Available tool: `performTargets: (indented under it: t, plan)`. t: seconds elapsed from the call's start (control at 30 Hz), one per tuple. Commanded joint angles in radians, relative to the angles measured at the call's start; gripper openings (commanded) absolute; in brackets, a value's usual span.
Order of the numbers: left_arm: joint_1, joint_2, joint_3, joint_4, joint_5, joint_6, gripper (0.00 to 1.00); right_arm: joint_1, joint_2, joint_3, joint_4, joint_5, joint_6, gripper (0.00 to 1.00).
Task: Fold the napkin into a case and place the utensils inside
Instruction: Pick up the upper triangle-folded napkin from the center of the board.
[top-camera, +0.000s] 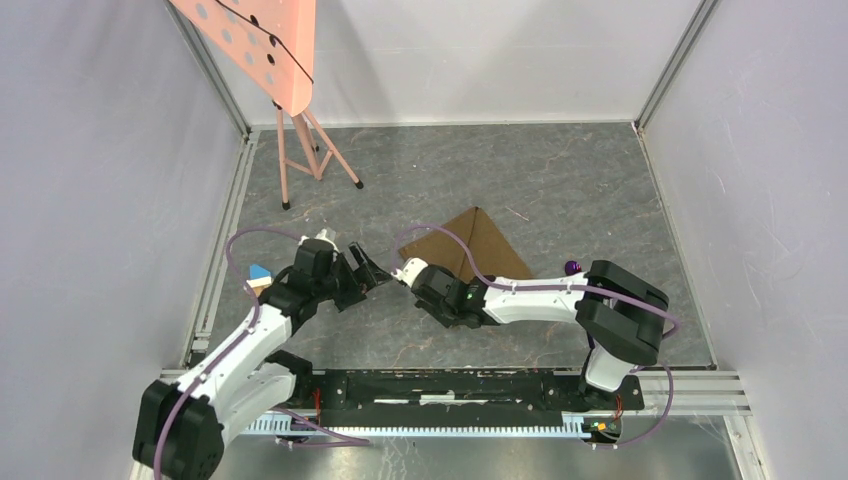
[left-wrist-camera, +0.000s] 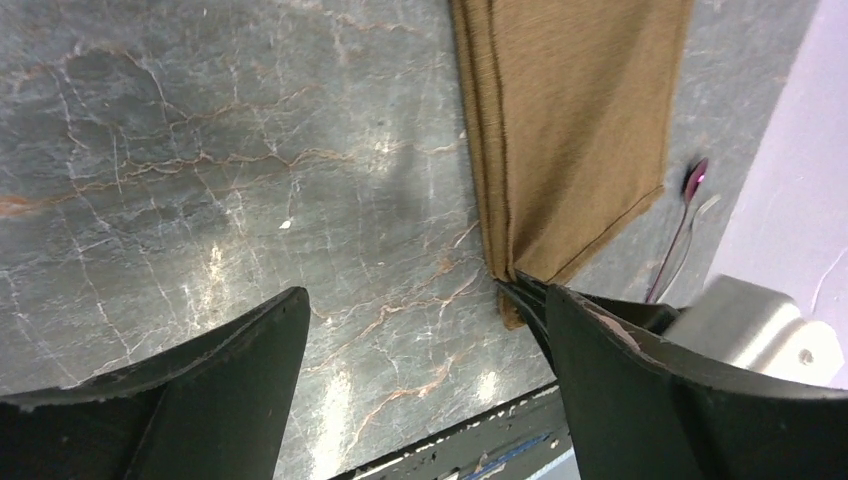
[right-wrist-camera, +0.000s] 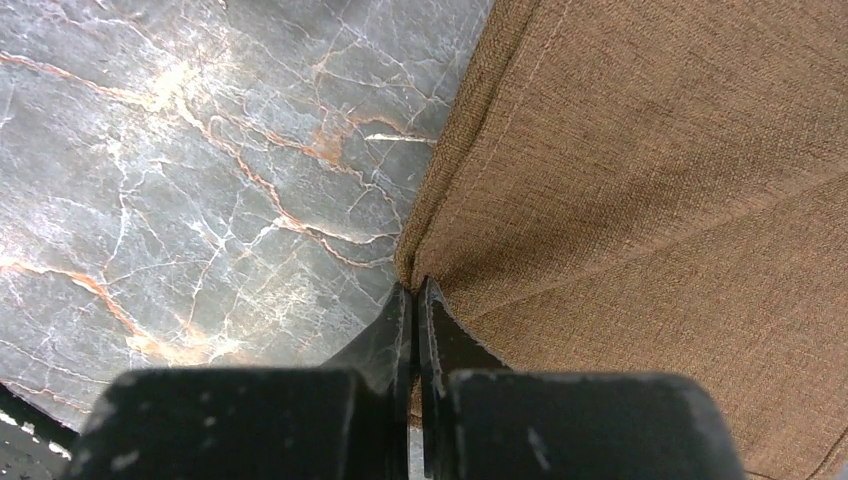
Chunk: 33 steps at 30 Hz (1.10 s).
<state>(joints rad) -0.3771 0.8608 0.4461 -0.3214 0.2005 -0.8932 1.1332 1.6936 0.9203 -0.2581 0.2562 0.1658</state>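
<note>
The tan-brown napkin (top-camera: 483, 245) lies folded on the grey marbled table, with layered edges showing along its left side (left-wrist-camera: 575, 120). My right gripper (top-camera: 403, 272) is shut on the napkin's near-left corner (right-wrist-camera: 415, 290), and cloth shows pinched between the jaws. My left gripper (top-camera: 374, 270) stands open just left of that corner, with only bare table between its fingers (left-wrist-camera: 425, 300). The utensils lie to the napkin's right: a purple-handled one (left-wrist-camera: 696, 178) (top-camera: 572, 267) and a thin silvery one (left-wrist-camera: 706, 205) beside it, mostly hidden behind my right arm.
A small blue-and-wood block (top-camera: 260, 274) sits by my left arm. A pink stand (top-camera: 300, 150) with a dotted board is at the back left. Grey walls enclose the table, and a rail (top-camera: 460, 385) runs along its near edge.
</note>
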Motion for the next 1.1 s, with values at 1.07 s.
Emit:
performTargets:
  t: [1.07]
  plan:
    - [-0.155, 0.709, -0.069, 0.937, -0.118, -0.556, 0.72, -0.071, -0.246, -0.118, 0.099, -0.129, 0.002, 0.00]
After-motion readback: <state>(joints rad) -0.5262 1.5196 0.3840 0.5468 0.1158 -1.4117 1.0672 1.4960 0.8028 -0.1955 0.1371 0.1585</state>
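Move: The folded napkin's left corner lies some 8 cm ahead of the open left hand, 7 cm to its right and 8 cm below. The napkin's middle is about 2 cm ahead of that hand and 16 cm right, its far corner roughly 15 cm ahead and 18 cm right. The right hand already pinches the near left edge; from it the left corner is about 9 cm ahead and 5 cm left, nearly level. Left hand reaches 10 cm right-forward, dropping 5, towards the left corner; the still-pinching right rises about 3 cm. ##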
